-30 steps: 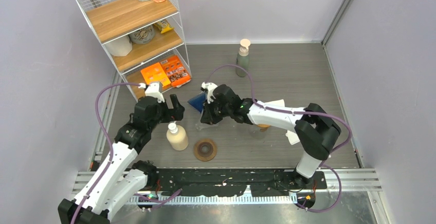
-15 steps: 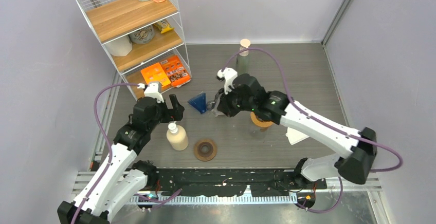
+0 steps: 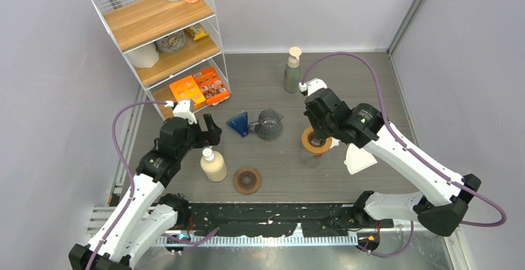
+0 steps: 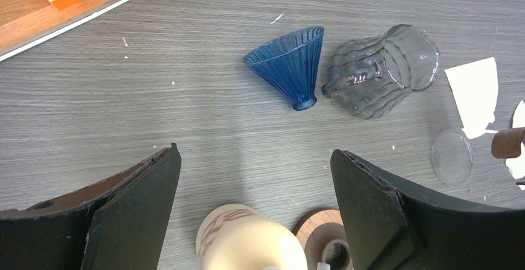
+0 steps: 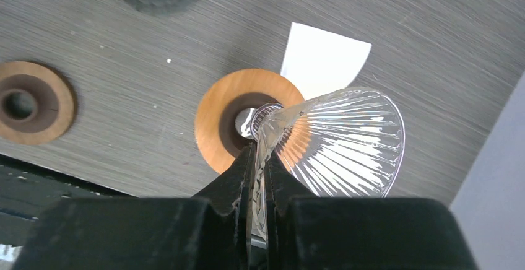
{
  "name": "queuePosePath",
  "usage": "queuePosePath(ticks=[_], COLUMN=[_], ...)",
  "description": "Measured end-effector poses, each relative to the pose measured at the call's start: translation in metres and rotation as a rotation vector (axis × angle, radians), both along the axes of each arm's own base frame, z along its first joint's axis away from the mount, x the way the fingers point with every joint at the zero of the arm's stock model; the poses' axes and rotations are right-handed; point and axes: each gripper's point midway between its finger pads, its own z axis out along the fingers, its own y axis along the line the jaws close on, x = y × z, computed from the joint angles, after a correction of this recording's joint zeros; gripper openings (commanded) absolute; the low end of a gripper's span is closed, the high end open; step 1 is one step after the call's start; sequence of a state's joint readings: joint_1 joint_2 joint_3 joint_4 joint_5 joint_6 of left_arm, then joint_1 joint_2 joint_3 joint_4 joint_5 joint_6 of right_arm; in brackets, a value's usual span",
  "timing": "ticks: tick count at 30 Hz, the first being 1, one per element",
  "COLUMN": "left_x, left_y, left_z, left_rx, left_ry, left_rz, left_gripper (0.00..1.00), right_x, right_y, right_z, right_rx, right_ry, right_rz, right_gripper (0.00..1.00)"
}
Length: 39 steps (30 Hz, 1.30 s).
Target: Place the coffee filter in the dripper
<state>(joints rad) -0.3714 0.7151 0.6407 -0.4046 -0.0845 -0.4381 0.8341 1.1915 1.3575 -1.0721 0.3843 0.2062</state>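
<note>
My right gripper [image 5: 260,158] is shut on the wall of a clear ribbed dripper [image 5: 347,146]. The dripper's narrow end sits at an orange-brown wooden ring [image 5: 216,121]. In the top view this gripper [image 3: 319,135] hangs over the ring [image 3: 316,142] right of centre. A white paper coffee filter [image 5: 325,56] lies flat on the table just beyond the ring. A white filter [image 3: 359,158] also lies to the ring's right. My left gripper [image 4: 254,155] is open and holds nothing, well left of the dripper, above a cream bottle [image 4: 247,245].
A blue cone dripper [image 3: 238,123] and a smoky grey jug [image 3: 268,124] lie side by side mid-table. A dark wooden ring [image 3: 247,180] and the cream pump bottle [image 3: 213,165] are near the front. A green bottle [image 3: 292,72] stands at the back. A wire shelf [image 3: 161,41] fills the back left.
My right arm has swung right, away from the grey jug, and now stands at the clear dripper over the wooden ring. The grey jug has stayed where it was. The left arm has stayed still.
</note>
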Motion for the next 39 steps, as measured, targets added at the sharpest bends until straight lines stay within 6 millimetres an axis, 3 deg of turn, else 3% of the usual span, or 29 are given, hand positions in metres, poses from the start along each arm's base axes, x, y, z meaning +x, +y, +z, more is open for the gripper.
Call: queuePosePath(ticks=[4, 12, 23, 27, 33, 39], left_x=[0.0, 0.0, -0.001, -0.001, -0.002, -0.002], left_y=[0.0, -0.001, -0.004, -0.005, -0.006, -0.006], left_z=[0.0, 0.0, -0.001, -0.001, -0.001, 0.001], left_rx=[0.0, -0.002, -0.008, -0.01, -0.013, -0.017], left_ry=[0.0, 0.001, 0.007, 0.007, 0.008, 0.003], left_rz=[-0.001, -0.006, -0.021, -0.025, -0.03, -0.034], left_gripper=[0.99, 0.99, 0.99, 0.99, 0.99, 0.99], right_x=[0.002, -0.001, -0.002, -0.003, -0.004, -0.005], right_y=[-0.008, -0.003, 0.002, 0.003, 0.007, 0.012], right_z=[-0.007, -0.016, -0.044, -0.046, -0.047, -0.05], right_rx=[-0.05, -0.056, -0.101, -0.1, -0.099, -0.089], right_ry=[0.019, 0.055, 0.122, 0.127, 0.132, 0.148], right_rz=[-0.013, 0.022, 0.033, 0.039, 0.052, 0.067], right_gripper=[0.05, 0.05, 0.07, 0.13, 0.34, 0.46])
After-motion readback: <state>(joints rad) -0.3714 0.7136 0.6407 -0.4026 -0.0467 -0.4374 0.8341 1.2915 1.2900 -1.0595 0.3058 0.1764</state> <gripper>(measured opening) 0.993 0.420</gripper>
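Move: The right hand holds the clear cone by its wall. The wooden ring on the glass beaker lies about 3 cm ahead of this hand, 1 cm to its right and 11 cm below. One white paper filter is some 10 cm ahead and 3 cm right of the hand, and the glass jug 10 cm ahead and 16 cm left, both on the table about 20 cm down. From the left hand, the ring is about 34 cm to the right, level in reach, 5 cm lower. Lower the right gripper about 5 cm, almost straight down, bringing the clear cone's narrow end into the wooden ring on the beaker while tipping the fingers a little further down. Once the descent has all but stopped, open the fingers to nearly half to let go of the cone's wall, easing about 1 cm to the left. ##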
